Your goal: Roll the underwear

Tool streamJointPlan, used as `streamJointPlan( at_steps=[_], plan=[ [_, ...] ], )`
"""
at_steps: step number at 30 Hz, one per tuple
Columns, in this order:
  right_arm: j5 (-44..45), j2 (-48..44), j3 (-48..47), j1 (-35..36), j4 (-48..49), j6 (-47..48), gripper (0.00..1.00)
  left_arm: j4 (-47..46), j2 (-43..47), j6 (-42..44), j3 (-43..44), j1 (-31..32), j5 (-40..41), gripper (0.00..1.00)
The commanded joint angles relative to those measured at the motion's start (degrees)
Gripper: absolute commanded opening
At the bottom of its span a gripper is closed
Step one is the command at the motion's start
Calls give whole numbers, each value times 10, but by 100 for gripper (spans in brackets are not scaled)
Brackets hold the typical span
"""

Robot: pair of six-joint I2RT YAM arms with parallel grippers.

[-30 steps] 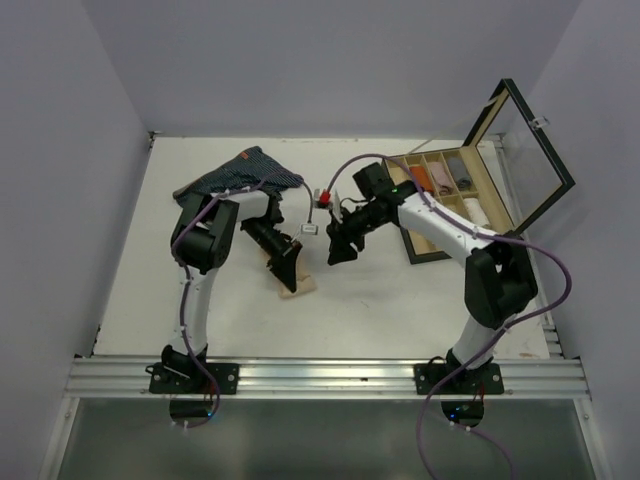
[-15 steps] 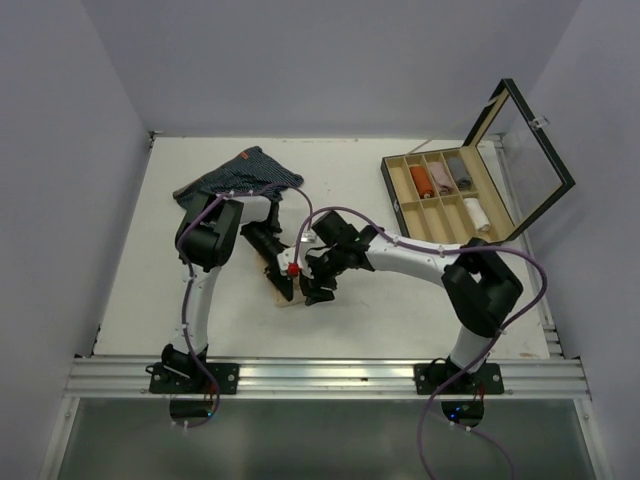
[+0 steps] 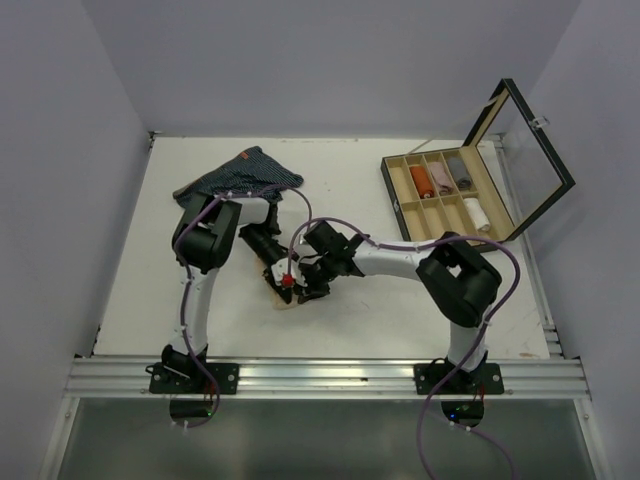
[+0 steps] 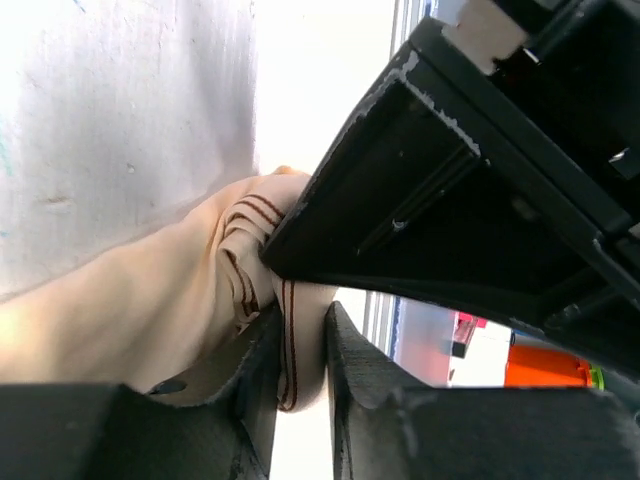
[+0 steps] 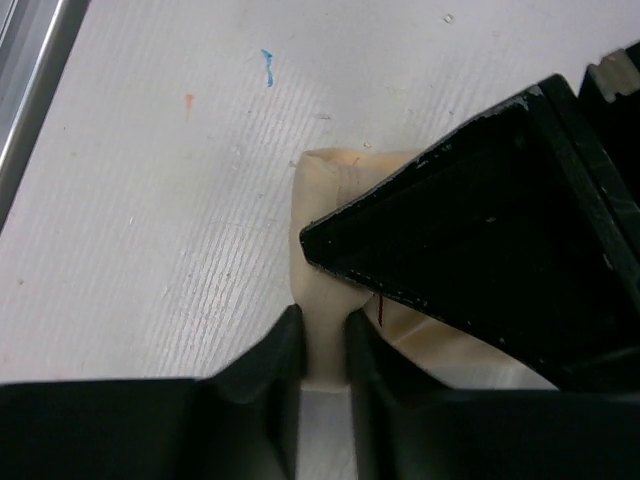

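Note:
The beige underwear (image 3: pixel 284 299) lies bunched on the white table between both grippers. In the left wrist view its red-striped hem (image 4: pixel 288 330) fills the narrow gap of my left gripper (image 4: pixel 300 318), both fingers touching it. My right gripper (image 5: pixel 322 322) pinches a beige fold (image 5: pixel 325 195) from the opposite side, right against the left gripper's black body (image 5: pixel 480 230). From above, the left gripper (image 3: pixel 276 274) and right gripper (image 3: pixel 306 288) meet over the cloth and hide most of it. The navy striped underwear (image 3: pixel 250 172) lies crumpled at the back left, untouched.
An open wooden box (image 3: pixel 388 178) with a raised glass lid (image 3: pixel 530 150) stands at the back right, rolled cloth items in its compartments. The aluminium rail (image 3: pixel 330 375) runs along the near edge. Grey walls close the left, back and right.
My right arm came down and slightly left to the beige underwear and its jaws closed on a fold. The left gripper stayed on the cloth, shifting slightly toward the near edge.

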State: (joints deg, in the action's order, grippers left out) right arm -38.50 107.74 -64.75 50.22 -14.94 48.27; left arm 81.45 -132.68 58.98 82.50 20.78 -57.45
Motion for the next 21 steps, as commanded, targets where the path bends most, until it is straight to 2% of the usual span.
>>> streamJointPlan(
  at_steps=[1,2,3,7,12,16,20,21],
  plan=[
    [-22,12,-9,7,-18,31,10,-152,9,18,-15,2,87,28],
    [-26,12,-12,8,-43,31,4,-162,15,15,-16,1,84,31],
    [-33,15,-20,8,-59,38,0,-169,31,7,-16,-2,82,41],
    [-52,18,-49,8,-134,16,0,-202,101,-8,-20,-28,59,51],
    [-68,40,-99,3,-208,-68,0,-311,229,-77,-42,-100,48,54],
    [-115,72,-136,-16,-235,-134,0,-388,357,-139,-88,-162,80,55],
    [-182,149,-201,-38,-299,-173,0,-438,487,-122,-171,-200,152,55],
    [-194,183,-227,-43,-309,-184,0,-447,552,-106,-189,-199,164,57]
  ],
)
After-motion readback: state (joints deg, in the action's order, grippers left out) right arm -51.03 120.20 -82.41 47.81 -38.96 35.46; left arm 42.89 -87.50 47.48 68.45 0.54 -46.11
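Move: My two hands sit side by side on the near end of the beige underwear, the cloth already between both pairs of fingertips. The underwear's middle lies about 3 cm ahead and 1 cm left of my left hand, and about 3 cm ahead and 4 cm left of my right. The striped cloth is some 25 cm ahead of my left hand and 10 cm left; the divider box is roughly 21 cm ahead of my right hand and 34 cm right. I shut my right fingers tight on the underwear's near end and keep hold, drawing it back about 3 cm while the fingers swing some 30 degrees to point more towards my base. My left fingers open wider, let go and lift slightly; that hand then sweeps forward, up and left, over 10 cm each way, away from the underwear, its fingertips swinging downward. ##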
